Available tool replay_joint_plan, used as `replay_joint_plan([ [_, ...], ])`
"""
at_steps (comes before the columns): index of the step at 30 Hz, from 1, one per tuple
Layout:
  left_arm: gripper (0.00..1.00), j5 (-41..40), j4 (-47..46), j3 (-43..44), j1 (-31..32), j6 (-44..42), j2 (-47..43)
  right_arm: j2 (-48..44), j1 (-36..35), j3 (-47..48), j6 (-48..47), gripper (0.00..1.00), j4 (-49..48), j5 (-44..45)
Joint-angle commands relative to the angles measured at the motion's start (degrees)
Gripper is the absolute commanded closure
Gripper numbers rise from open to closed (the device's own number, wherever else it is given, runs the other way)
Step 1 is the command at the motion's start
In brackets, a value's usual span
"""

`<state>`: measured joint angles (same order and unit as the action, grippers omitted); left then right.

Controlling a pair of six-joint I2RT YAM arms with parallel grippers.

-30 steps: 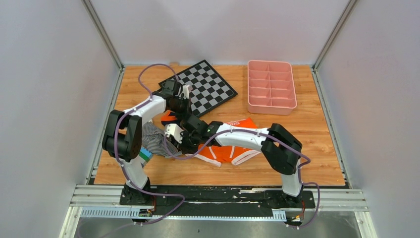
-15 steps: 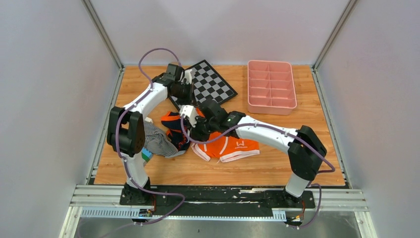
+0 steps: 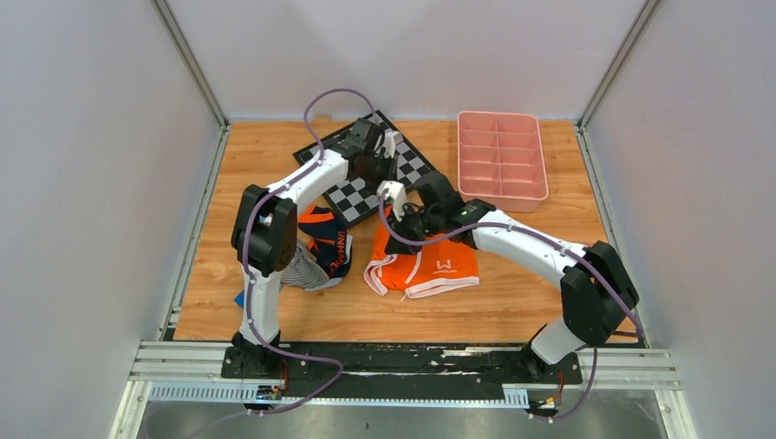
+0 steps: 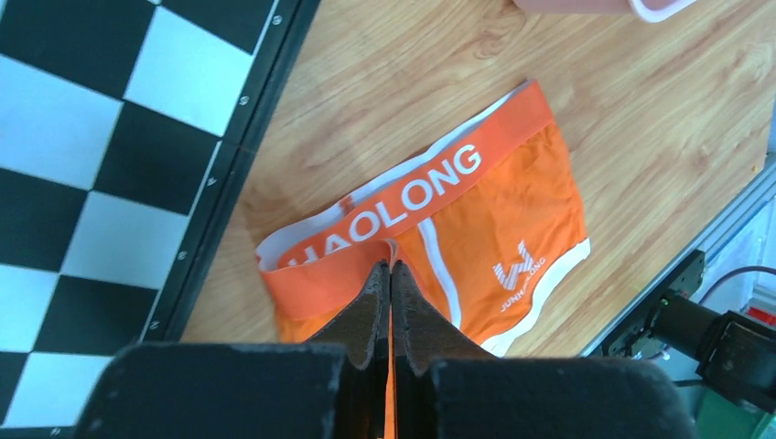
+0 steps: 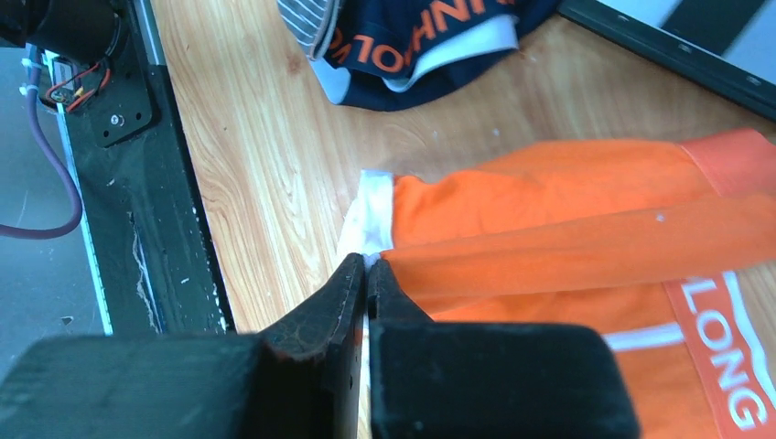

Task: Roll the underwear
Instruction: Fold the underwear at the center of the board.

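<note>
The orange underwear (image 3: 430,265) lies on the wooden table just right of centre, its "HAOLONG" waistband (image 4: 412,197) and small white logo facing up. One part of it is lifted toward both grippers. My left gripper (image 4: 391,266) is shut, with orange fabric pinched in the slit between its fingers; from above it hangs over the checkerboard's near edge (image 3: 384,178). My right gripper (image 5: 368,260) is shut on the white trim at a corner of the underwear (image 5: 549,238), just above the garment's far left end (image 3: 403,222).
A navy pair with orange lettering (image 3: 327,242) and a striped garment (image 3: 300,271) lie to the left of the underwear. A checkerboard (image 3: 352,199) sits at the back centre under the left arm, and a pink compartment tray (image 3: 460,155) at the back right.
Both arms have swung back and to the right, folding the orange underwear's left part over towards its right part. Both grippers have stayed shut.
</note>
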<state>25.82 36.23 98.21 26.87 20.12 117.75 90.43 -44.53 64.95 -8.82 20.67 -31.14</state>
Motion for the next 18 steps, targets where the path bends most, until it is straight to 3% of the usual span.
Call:
replay_joint_plan([
  [1,1.00,-0.6,-2.3,4.4,1.7,4.3,1.9,-5.3,4.0,-2.4,1.6,1.00,1.0,-7.2],
  [7,1.00,-3.3,-2.9,8.6,5.1,7.2,4.8,-8.0,7.1,-8.2,2.3,1.00,1.2,-8.1],
  [18,1.00,-10.5,-1.7,13.3,9.1,8.1,7.9,-10.7,19.0,-13.5,5.3,1.00,5.7,-13.0],
])
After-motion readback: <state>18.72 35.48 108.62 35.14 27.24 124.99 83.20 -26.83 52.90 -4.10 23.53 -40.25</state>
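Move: Each hand already holds one edge of the underwear, the left the waistband, the right the leg hem. The half still lying flat, over which they carry it, has its middle about 12 cm right and 9 cm back of the left hand, 9 cm below; from the right hand it is 12 cm right, 8 cm ahead, 11 cm below. From the left hand the chessboard lies 14 cm ahead, 6 cm left, and the pink box 14 cm ahead, 24 cm right. The navy underwear is 13 cm left and 10 cm ahead of the right hand. Keeping their pinch on the waistband and leg hem, both shut grippers draw the lifted half of the underwear rightward together, over the half lying flat. The left travels some 7 cm, staying level; the right goes about 9.5 cm, sinking a couple of centimetres after a slight initial rise, its wrist rolling and turning roughly 15 degrees clockwise so the fingers swing forward. ##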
